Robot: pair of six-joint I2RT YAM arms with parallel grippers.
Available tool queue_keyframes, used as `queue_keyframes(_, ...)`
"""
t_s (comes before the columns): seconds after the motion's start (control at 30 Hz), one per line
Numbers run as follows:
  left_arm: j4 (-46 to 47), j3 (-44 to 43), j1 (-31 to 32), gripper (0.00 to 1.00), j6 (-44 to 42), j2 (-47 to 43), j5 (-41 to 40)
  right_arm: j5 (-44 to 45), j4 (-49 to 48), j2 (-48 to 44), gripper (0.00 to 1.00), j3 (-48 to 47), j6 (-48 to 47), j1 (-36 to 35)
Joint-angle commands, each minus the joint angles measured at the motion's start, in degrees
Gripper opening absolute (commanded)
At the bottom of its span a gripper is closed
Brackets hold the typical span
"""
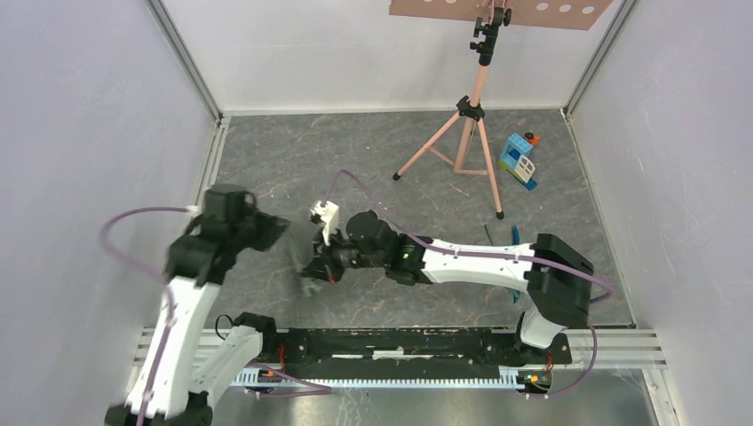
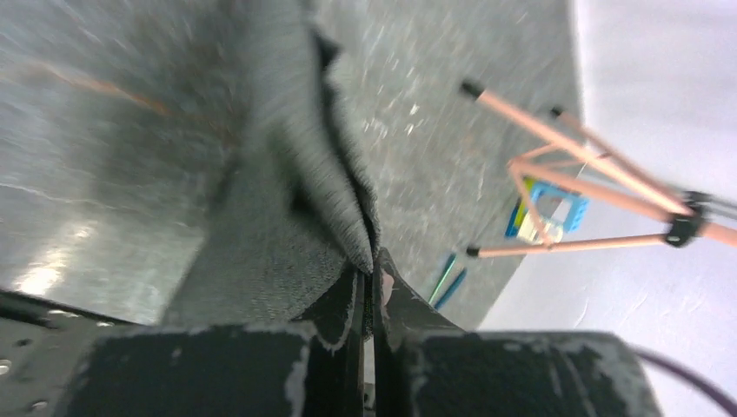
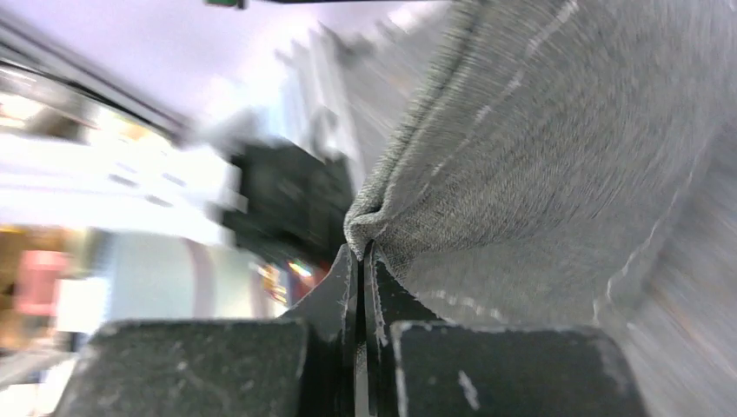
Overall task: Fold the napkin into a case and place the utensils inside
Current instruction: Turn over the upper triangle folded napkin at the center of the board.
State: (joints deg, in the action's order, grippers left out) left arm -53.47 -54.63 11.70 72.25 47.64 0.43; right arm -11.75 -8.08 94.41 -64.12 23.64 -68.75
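Note:
The dark grey napkin (image 1: 308, 259) hangs bunched and lifted between my two grippers, left of the middle of the floor. My left gripper (image 1: 279, 230) is shut on one edge of it; in the left wrist view the cloth (image 2: 287, 208) is pinched between the jaw tips (image 2: 372, 271). My right gripper (image 1: 321, 264) is shut on another corner, and in the right wrist view the napkin (image 3: 539, 174) folds into its closed tips (image 3: 361, 252). The blue utensils (image 1: 517, 234) lie on the floor at the right, mostly hidden under the right arm. They show as thin teal sticks (image 2: 447, 280) in the left wrist view.
A pink tripod (image 1: 473, 142) stands at the back centre-right, its legs spread on the floor. A blue-and-white toy block house (image 1: 519, 160) sits to its right. White walls close in the left, back and right sides. A black rail (image 1: 400, 342) runs along the near edge.

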Motion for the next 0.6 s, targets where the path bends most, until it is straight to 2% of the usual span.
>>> queue_keyframes(0.0,-22.69,-21.00,-1.40,0.02,-14.63,-4.55,-21.10,-19.75,-23.47,5.70,0.01,-4.38,20.35,-2.61)
queue_keyframes(0.07,-20.05,-24.71,-1.42,0.02,-21.78,-1.50,-20.09,-21.57,-29.94,8.21,0.00,-4.60,25.66,-1.95)
queue_keyframes(0.13,-15.37,-24.52,-1.37,0.02,-28.39,3.70,-16.65,-23.19,-38.30,10.42,0.01,-1.98,31.41,-0.46)
queue_keyframes(0.2,-11.10,-22.29,-1.33,0.02,-30.99,9.53,-13.37,-24.17,-44.22,13.03,0.01,0.94,35.08,1.17)
queue_keyframes(0.33,2.76,-14.97,-0.10,0.02,-35.23,22.64,-6.09,-26.56,-63.32,18.73,0.01,10.84,44.96,5.56)
queue_keyframes(0.43,10.45,-14.64,3.31,0.02,-38.68,35.47,-5.52,-28.54,-68.69,20.95,0.00,17.60,46.28,9.54)
queue_keyframes(0.57,15.24,-18.47,7.49,0.02,-39.25,49.84,-5.10,-28.94,-66.39,19.97,0.01,26.70,41.37,14.95)
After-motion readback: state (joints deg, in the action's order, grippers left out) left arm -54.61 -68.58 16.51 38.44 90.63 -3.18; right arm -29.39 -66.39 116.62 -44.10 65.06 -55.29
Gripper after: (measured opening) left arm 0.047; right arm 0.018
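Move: The spot where the napkin comes down, on the board's left part, lies about 2 cm back, 5 cm left and 20 cm below the left hand; from the right hand it is some 5 cm ahead, 10 cm left and 17 cm below. The napkin, already pinched by both hands, hangs with its middle roughly 6 cm back, 4 cm right and 8 cm below the left hand. The tripod's nearest foot stands some 19 cm ahead and 20 cm right of the left hand, at board level. Both hands keep their shut grip on the napkin's raised edge and swing it up about 10 cm, drifting left and a little back, then sweep down some 20 cm towards the board's left part, forward about 10 cm and back to the right. On the way the left wrist turns clockwise and tips further down, some 30 degrees, while the right hand rolls as its fingers, still pointing left, come nearer level. ##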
